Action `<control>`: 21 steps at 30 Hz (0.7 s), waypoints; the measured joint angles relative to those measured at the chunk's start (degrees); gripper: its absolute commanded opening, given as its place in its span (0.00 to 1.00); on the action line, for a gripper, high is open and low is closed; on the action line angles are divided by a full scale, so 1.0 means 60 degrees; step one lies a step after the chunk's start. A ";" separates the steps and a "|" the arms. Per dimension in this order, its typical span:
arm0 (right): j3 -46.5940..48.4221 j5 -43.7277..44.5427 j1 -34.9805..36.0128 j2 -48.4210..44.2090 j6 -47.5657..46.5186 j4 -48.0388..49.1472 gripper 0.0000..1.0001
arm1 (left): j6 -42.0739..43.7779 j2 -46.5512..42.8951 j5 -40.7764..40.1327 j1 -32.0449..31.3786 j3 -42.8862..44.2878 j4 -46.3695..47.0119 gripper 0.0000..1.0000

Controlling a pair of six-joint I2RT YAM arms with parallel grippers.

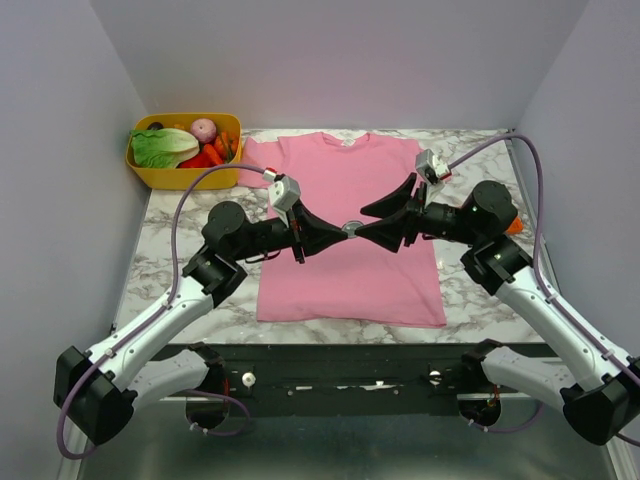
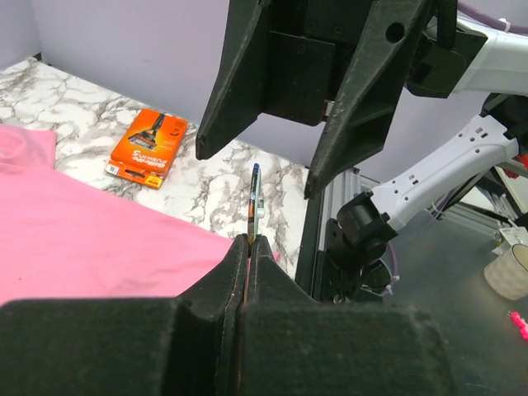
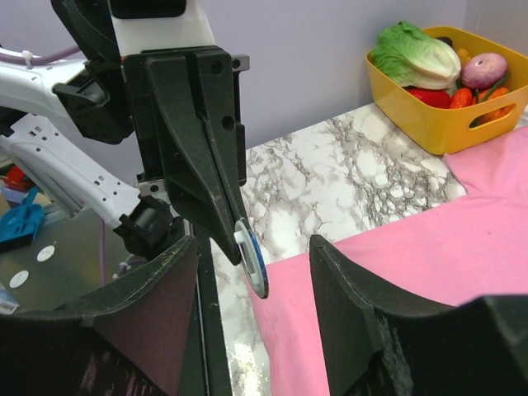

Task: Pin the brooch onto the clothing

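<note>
The pink T-shirt, the clothing (image 1: 345, 275) (image 2: 82, 239) (image 3: 412, 272), lies flat in the middle of the marble table. Above its centre my left gripper (image 1: 338, 233) (image 2: 250, 241) is shut on the lower edge of the brooch (image 1: 352, 228) (image 2: 255, 198) (image 3: 254, 257), a small round disc held upright with a white stud on its back. My right gripper (image 1: 378, 224) (image 3: 256, 244) faces it from the right, open. Its two fingers (image 2: 216, 115) stand on either side of the disc without touching it.
A yellow basket (image 1: 150, 178) (image 3: 429, 124) of toy vegetables sits at the table's far left corner. An orange razor pack (image 2: 148, 148) lies on the marble to the right of the shirt. The black frame rail (image 1: 340, 365) runs along the near edge.
</note>
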 measured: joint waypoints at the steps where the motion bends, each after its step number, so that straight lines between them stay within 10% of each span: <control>1: 0.0000 -0.0007 0.0000 0.0015 0.0000 0.0000 0.62 | 0.0040 -0.0062 -0.0004 0.0000 0.0000 -0.0044 0.00; 21: 0.0000 -0.0798 -0.0004 0.0616 0.0412 0.0193 0.32 | 0.0157 -0.0339 -0.0022 0.0000 0.0000 -0.0273 0.00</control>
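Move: The brooch, still pinched by its edge in the left fingertips, stands upright about 2 cm to the left of the right hand's point and some 2 cm below it, opposite the gap between its open fingers. From the left hand point the brooch is about 2 cm to the right, level. The shirt's middle lies roughly 22 cm ahead of the right hand and 28 cm down; the orange box is about 35 cm to its right, 25 cm ahead and 28 cm down. Around the brooch's free edge the right gripper closes in: the hand sinks about 1.5 cm and eases 1 cm left towards the left fingertips, turning some 5 degrees counter-clockwise and tipping slightly, while its fingers narrow from well open to roughly a third open. The left hand keeps its pinch, shifting under 1 cm back, left and up, then holding still. ##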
